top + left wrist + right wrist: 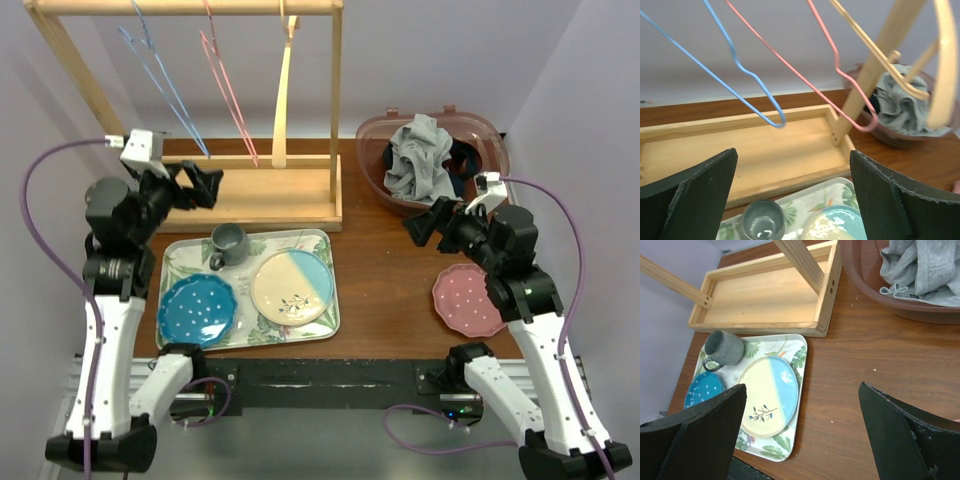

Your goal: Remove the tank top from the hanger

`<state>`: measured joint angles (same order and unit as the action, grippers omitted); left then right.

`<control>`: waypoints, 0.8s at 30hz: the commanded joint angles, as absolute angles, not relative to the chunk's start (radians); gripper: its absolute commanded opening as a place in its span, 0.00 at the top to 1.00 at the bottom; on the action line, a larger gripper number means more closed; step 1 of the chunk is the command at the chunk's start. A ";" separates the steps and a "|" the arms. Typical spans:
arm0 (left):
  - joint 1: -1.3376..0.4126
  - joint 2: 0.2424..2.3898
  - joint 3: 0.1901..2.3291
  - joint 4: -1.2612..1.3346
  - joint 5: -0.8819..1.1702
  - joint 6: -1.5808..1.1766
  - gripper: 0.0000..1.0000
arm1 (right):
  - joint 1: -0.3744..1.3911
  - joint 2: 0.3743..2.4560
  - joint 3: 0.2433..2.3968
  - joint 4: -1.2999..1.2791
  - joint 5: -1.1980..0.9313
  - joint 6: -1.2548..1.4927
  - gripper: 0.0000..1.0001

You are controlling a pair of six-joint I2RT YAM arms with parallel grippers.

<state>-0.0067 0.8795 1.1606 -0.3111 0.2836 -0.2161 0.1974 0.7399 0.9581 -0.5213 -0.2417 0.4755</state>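
Observation:
A crumpled grey tank top lies in the brown basin at the back right. Three hangers hang bare from the wooden rack: a blue wire one, a pink wire one and a pale wooden one. My left gripper is open and holds nothing, high in front of the blue hanger, over the rack's base. My right gripper is open and holds nothing, above the table just in front of the basin.
The rack's box base sits at the back left. In front of it a leaf-print tray holds a grey mug, a blue dotted plate and a yellow-and-blue plate. A pink plate lies under my right arm.

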 commanded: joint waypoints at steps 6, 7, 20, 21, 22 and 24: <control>0.000 0.562 0.856 -0.186 0.607 -0.474 0.00 | 0.202 0.689 1.039 -0.615 -0.326 0.491 0.01; 0.000 0.549 0.838 -0.161 0.645 -0.491 0.00 | 0.202 0.678 1.032 -0.615 -0.336 0.491 0.01; 0.000 0.476 0.753 -0.146 0.698 -0.528 0.00 | 0.202 0.598 0.974 -0.618 -0.345 0.494 0.01; 0.000 0.477 0.753 -0.150 0.698 -0.526 0.00 | 0.204 0.598 0.973 -0.617 -0.350 0.498 0.01; 0.000 0.477 0.755 -0.152 0.698 -0.525 0.00 | 0.203 0.601 0.971 -0.615 -0.354 0.502 0.01; 0.000 0.476 0.755 -0.153 0.699 -0.526 0.00 | 0.202 0.604 0.969 -0.607 -0.364 0.508 0.01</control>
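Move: The blue hanger, already free on the rail, has its middle about 14 cm ahead of the left hand, 8 cm left and 5 cm above. The pink hanger hangs some 12 cm to the right of it, level with it. The mug stands about 4 cm ahead of the left hand, 4 cm right and 35 cm below. From the right hand the blue hanger is roughly 20 cm ahead, 53 cm left and 14 cm up; the grey tank top lies 23 cm straight ahead, 15 cm below. Backing away from the blue hanger with its fingers still wide open and empty, the left hand draws back about 10 cm, right 7 and down 5, fast at first and then easing off. Its wrist swings clockwise some 20 degrees and rolls its left side down. The empty, open right hand also retreats 4 cm from the tank top, rising slightly. ##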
